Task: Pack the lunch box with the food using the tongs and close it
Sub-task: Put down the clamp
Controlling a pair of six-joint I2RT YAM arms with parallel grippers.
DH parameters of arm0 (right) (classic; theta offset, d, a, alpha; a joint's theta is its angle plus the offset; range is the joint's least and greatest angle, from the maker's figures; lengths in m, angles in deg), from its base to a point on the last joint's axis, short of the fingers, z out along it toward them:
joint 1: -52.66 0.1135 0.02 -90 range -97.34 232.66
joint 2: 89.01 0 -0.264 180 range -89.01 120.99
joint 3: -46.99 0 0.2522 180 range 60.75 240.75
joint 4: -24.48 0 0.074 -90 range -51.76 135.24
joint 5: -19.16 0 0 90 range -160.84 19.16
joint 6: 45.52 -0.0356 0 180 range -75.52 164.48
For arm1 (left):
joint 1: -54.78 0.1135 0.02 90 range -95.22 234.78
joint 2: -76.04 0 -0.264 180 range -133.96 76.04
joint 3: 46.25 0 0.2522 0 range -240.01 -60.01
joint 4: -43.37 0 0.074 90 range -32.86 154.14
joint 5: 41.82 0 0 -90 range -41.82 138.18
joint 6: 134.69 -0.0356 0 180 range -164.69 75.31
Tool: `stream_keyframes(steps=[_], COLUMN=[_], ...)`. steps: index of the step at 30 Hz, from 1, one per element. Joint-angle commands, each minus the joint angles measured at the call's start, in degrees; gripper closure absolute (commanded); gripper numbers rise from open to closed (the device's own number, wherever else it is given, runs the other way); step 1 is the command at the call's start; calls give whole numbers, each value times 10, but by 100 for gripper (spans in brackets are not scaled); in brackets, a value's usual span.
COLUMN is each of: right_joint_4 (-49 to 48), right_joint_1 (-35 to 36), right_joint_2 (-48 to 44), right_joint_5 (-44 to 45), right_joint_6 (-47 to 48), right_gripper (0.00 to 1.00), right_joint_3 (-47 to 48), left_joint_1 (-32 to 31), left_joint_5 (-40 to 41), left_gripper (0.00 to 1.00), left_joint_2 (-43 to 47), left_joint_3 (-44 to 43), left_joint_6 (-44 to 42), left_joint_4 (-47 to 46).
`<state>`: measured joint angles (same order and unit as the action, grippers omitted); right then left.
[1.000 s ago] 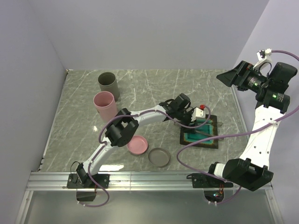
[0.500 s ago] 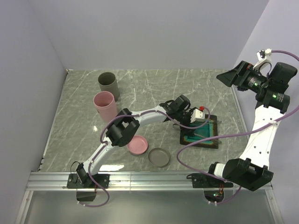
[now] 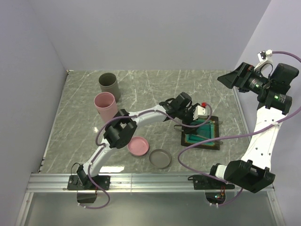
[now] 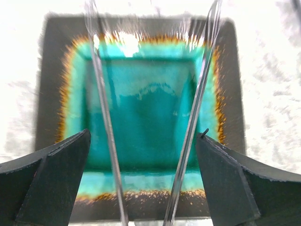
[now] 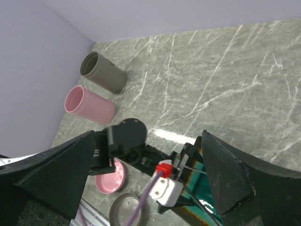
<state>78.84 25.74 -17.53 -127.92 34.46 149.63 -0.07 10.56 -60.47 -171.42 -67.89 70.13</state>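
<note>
The tongs (image 4: 106, 122) lie on a square teal plate (image 4: 51, 70), their two thin arms running between my left gripper's fingers without touching either one. My left gripper (image 4: 143, 136) hovers open low over the far edge of that plate (image 3: 207, 145). My right gripper (image 3: 228, 77) is raised high at the far right, open and holding nothing. The lunch box shows as two tall round tubs, pink (image 3: 105, 106) and grey (image 3: 109, 84), at the back left. The food is not visible in any view.
A round pink lid (image 3: 138, 146) and a round grey lid (image 3: 160, 158) lie near the front, left of the plate. The left arm stretches across the middle of the marbled table. Walls close in the left, back and right sides.
My left gripper's jaws have spread wide, leaving the tongs loose on the plate, and the wrist has drawn slightly back. The right arm has stayed put.
</note>
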Motion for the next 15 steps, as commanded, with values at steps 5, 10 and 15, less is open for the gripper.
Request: stream_keyframes(steps=[5, 10, 15], right_joint_4=[11, 26, 75], right_joint_1=[-4, -3, -4], right_joint_2=[-13, -12, -6], right_joint_5=[-11, -23, -34], right_joint_6=[20, 46, 95], right_gripper=[0, 0, 0], right_joint_3=[38, 56, 95], left_joint_1=[3, 29, 85], left_joint_5=[-10, -38, -28], left_gripper=[1, 1, 1], left_joint_2=[143, 190, 281], left_joint_3=[36, 58, 127], left_joint_6=[45, 105, 139], left_joint_4=[-47, -60, -66])
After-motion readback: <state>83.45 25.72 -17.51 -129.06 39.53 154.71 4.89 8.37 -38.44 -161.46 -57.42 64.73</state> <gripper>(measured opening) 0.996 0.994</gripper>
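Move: Just below the open left gripper, the released clamp lies across the lunch box, its middle about 4 cm to the right, 1 cm back and 4 cm down. The lunch box's middle is also some 4 cm right and 1 cm back, about 6 cm below. The grey plate sits roughly 15 cm back and 16 cm left, some 8 cm lower. From the right hand, the clamp is about 5 cm back, 9 cm left and 35 cm below. Rising fast and nearly straight up from the clamp, the left hand climbs some 16 cm with its fingers still wide open, then swings about 5 cm left late on, away from the lunch box. The wrist tips up about 15 degrees, so the right-pointing fingers come closer to level. The right hand, open and empty, eases up about 2 cm. ##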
